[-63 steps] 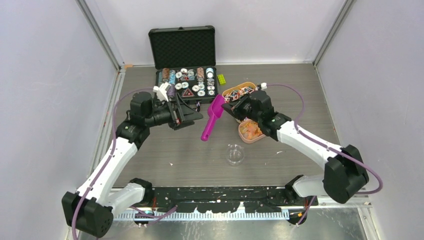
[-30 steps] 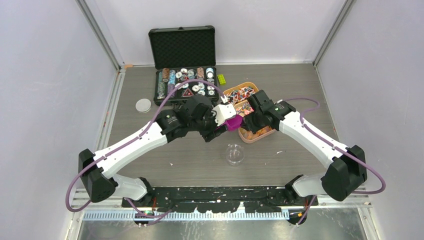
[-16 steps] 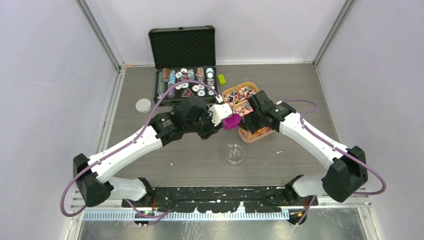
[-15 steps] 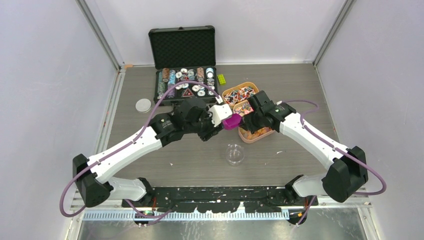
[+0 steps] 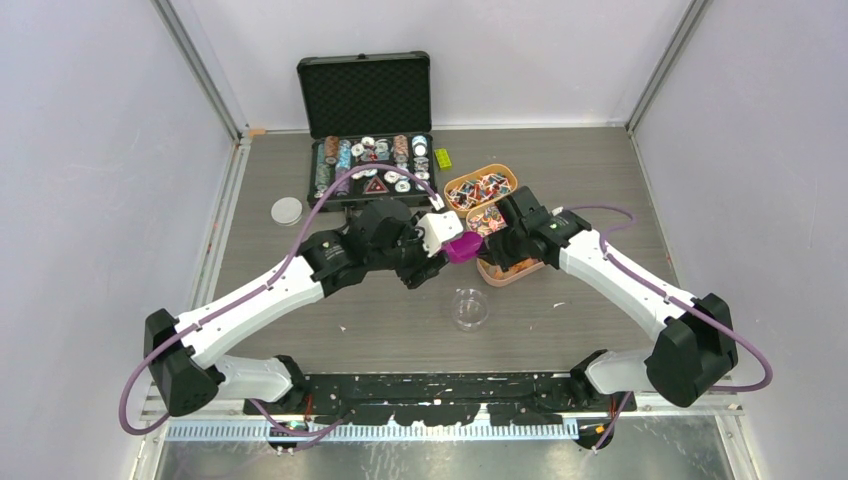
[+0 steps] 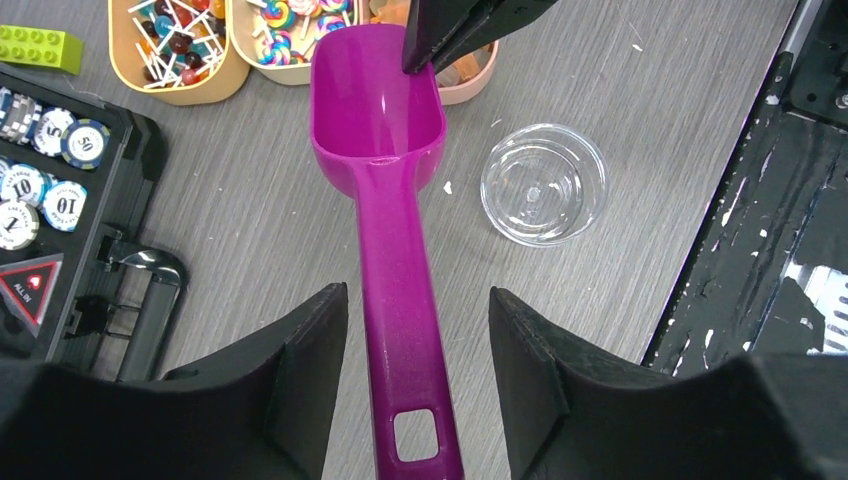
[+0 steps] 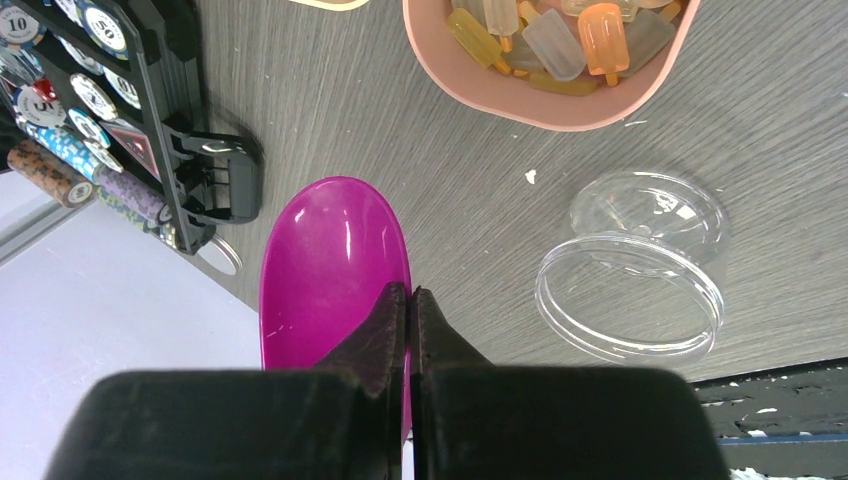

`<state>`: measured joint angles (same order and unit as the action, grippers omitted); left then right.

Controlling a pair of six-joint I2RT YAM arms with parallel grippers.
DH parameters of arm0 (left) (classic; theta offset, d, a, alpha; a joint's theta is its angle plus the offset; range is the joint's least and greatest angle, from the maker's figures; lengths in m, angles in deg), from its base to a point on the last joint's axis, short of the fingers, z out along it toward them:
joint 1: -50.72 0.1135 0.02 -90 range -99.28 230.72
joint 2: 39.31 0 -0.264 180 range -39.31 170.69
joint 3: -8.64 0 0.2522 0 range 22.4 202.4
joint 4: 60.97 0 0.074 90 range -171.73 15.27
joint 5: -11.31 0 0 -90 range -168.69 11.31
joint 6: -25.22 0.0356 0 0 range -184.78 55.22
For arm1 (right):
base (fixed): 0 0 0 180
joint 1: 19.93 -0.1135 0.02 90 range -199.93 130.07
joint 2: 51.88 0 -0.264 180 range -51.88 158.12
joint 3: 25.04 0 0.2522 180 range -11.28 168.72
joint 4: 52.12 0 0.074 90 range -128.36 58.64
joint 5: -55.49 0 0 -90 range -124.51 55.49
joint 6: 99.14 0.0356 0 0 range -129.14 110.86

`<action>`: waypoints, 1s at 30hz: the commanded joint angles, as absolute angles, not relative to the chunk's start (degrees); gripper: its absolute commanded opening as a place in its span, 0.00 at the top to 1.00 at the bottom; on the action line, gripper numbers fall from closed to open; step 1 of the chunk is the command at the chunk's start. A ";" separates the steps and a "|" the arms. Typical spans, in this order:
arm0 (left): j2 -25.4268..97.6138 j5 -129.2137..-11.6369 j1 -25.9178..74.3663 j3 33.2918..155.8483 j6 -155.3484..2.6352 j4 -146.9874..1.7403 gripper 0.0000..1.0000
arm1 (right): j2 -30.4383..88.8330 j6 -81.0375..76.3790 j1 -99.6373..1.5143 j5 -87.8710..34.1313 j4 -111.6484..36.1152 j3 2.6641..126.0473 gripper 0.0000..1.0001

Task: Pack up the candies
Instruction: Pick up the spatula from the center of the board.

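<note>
The candies fill two tan trays (image 5: 480, 186) (image 6: 175, 40) and a pink bowl (image 5: 505, 265) (image 7: 560, 40) at the right of the table. A magenta scoop (image 5: 462, 247) (image 6: 378, 110) hangs empty beside them. My right gripper (image 7: 410, 292) (image 5: 490, 243) is shut on the rim of the scoop's bowl (image 7: 325, 260). My left gripper (image 6: 415, 300) (image 5: 425, 262) is open, its jaws standing either side of the scoop's handle with a gap on each side.
A clear lidless cup (image 5: 469, 308) (image 6: 543, 185) (image 7: 630, 270) stands just in front of the scoop. Its round lid (image 5: 287, 210) lies at the left. An open black case of poker chips (image 5: 370, 165) and a yellow-green block (image 5: 443, 157) sit at the back.
My left arm has swung in from the left to straddle the scoop's handle. In the last half second both arms and the scoop shifted slightly toward the near edge.
</note>
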<state>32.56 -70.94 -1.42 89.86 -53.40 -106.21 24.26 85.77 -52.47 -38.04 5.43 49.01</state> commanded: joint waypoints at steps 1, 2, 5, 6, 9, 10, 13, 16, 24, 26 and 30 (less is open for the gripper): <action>31.79 -70.35 -1.18 88.60 -53.38 -102.53 0.45 | 22.47 87.27 -52.28 -38.01 3.15 48.94 1.00; 31.79 -70.48 -1.09 88.24 -53.43 -102.38 0.45 | 22.42 87.34 -52.23 -38.01 3.08 48.87 1.00; 31.72 -70.45 -0.58 87.42 -53.51 -102.03 0.46 | 22.44 87.36 -52.28 -37.94 2.86 48.75 1.00; 31.67 -70.41 -0.46 87.20 -53.60 -101.75 0.48 | 22.47 87.41 -52.25 -37.76 2.86 48.75 1.00; 31.57 -70.01 -0.09 86.54 -53.83 -100.89 0.54 | 22.69 87.45 -52.22 -37.38 2.61 48.76 1.00; 31.61 -69.99 0.00 86.53 -53.86 -100.87 0.58 | 22.73 87.45 -52.23 -37.22 2.53 48.75 1.00; 31.32 -70.43 0.10 86.48 -54.24 -100.60 0.80 | 22.91 86.91 -52.27 -37.10 2.33 48.73 1.00; 30.29 -71.51 0.34 86.08 -54.93 -99.85 0.95 | 22.76 85.84 -52.21 -37.76 2.68 48.58 1.00; 26.06 -77.43 1.02 85.51 -58.32 -100.68 1.00 | 15.72 75.14 -52.10 -40.44 1.35 48.15 0.54; 25.14 -77.62 1.06 85.77 -59.66 -101.70 1.00 | 12.56 72.08 -52.10 -41.90 2.90 48.14 0.43; 24.46 -75.40 1.07 87.49 -61.49 -104.94 1.00 | 4.78 65.33 -52.09 -43.60 3.96 47.43 0.32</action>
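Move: Between the left hand's open fingers runs the spatula handle; the spatula's middle is about 3 cm ahead of that hand, 5 cm right and 4 cm below. From the right hand, already pinching the scoop rim, this middle lies roughly 3 cm back, 7 cm left and 4 cm up. On the table, the clear jar is about 9 cm back and 3 cm left of the right hand, and the pink candy tray 2 cm ahead and 7 cm right, both some 11 cm below. Sinking about 2 cm, the left hand closes its fingers on the spatula handle while the right hand keeps its pinch on the scoop rim. The right then opens, lets go and rises some 6 cm, tipping upward. The left lifts about 3 cm from its low point and drifts left with the spatula, turning some 10 degrees counter-clockwise. ##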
